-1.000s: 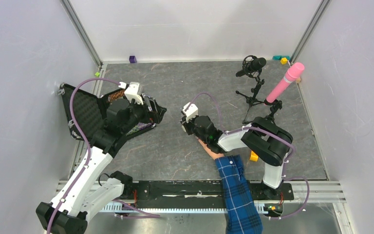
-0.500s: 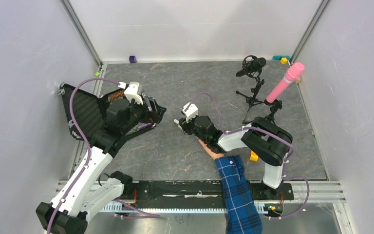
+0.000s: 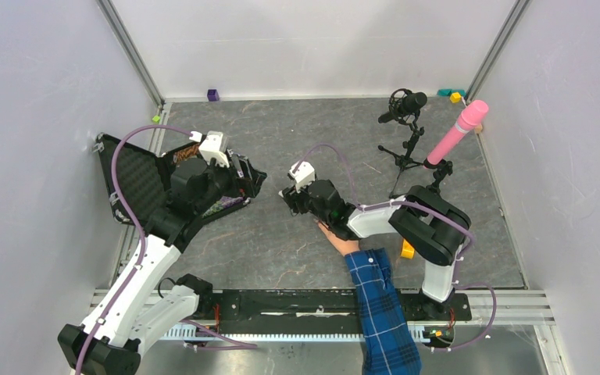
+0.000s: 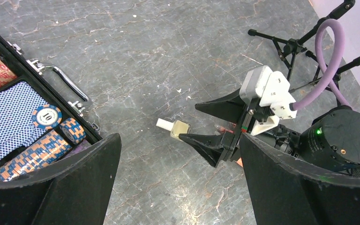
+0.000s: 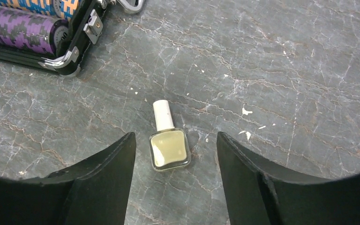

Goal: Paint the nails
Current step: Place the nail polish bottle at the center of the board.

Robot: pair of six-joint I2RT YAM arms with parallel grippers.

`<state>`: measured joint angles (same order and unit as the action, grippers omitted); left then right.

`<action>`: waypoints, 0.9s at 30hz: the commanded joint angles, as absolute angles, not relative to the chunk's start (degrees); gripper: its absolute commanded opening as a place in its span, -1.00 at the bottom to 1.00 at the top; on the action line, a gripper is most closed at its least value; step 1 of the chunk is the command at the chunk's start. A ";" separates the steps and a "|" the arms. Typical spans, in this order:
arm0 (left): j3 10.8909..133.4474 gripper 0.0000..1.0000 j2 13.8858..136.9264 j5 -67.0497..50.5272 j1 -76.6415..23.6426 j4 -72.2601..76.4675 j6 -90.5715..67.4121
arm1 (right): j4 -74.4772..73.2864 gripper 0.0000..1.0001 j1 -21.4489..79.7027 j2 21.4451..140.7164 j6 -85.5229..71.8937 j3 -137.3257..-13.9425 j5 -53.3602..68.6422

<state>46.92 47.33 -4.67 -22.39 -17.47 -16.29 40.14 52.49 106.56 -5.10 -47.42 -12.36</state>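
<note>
A small nail polish bottle (image 5: 169, 147) with yellowish contents and a white cap lies flat on the grey table, cap pointing away from the right wrist. My right gripper (image 5: 174, 137) is open, its black fingers either side of the bottle without touching it. The same bottle (image 4: 178, 128) shows in the left wrist view at the right gripper's (image 4: 188, 122) tips. A pale hand (image 3: 336, 238) with a blue plaid sleeve (image 3: 379, 312) lies under the right wrist. A pinkish fingertip (image 4: 223, 127) peeks out; the nails are too hidden to make out. My left gripper (image 4: 180, 136) is wide open and holds nothing.
An open black case (image 3: 137, 183) of poker chips (image 4: 23, 126) sits at the left, its corner near the bottle (image 5: 70, 58). A microphone on a tripod (image 3: 406, 141) and a pink cylinder (image 3: 457, 133) stand at the back right. A yellow object (image 3: 407, 251) lies by the right arm.
My right gripper's jaws have spread apart and its wrist has shifted slightly left. The left arm has not moved.
</note>
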 commanded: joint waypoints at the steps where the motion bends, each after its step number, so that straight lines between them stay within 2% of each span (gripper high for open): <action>1: 47.55 0.99 47.16 -5.23 -21.65 -16.01 -14.63 | 38.04 0.43 50.91 104.79 -7.31 -48.63 -10.13; 7: 47.46 0.99 47.41 -6.16 -20.28 -15.77 -15.76 | 30.29 0.54 49.07 106.08 -7.10 -52.76 -7.49; 17: 48.60 0.99 50.22 -4.09 -15.03 -18.34 -19.14 | 22.22 0.74 41.77 95.24 -6.70 -47.38 -6.56; 24: 48.95 0.99 47.86 8.15 -13.45 -20.56 -19.00 | 15.57 0.77 32.17 85.89 -7.96 -41.37 -7.75; 27: 48.78 0.99 45.55 12.66 -13.45 -20.57 -18.30 | 13.75 0.87 27.41 80.33 -8.74 -37.99 -7.73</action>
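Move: The nail polish bottle already lies on the table just beyond my right fingertips: about 1 cm ahead of my right hand, 2 cm to its left and 3 cm below. The person's hand is some 10 cm to the right and 6 cm back, and the open case's tray about 20 cm left and 6 cm farther out, both low. From my left hand the bottle lies roughly 6 cm ahead, 5 cm right and 21 cm below. I draw my right hand away from the bottle, its fingers still opening, first easing a few centimetres right with a slight dip, then sweeping fast to about 16 cm right, a little forward and up, past the far side of the painted fingertips, turning some 15 degrees clockwise. My left hand, wide open, swings about 7 cm left towards the case, sinking slightly and turning counter-clockwise. ##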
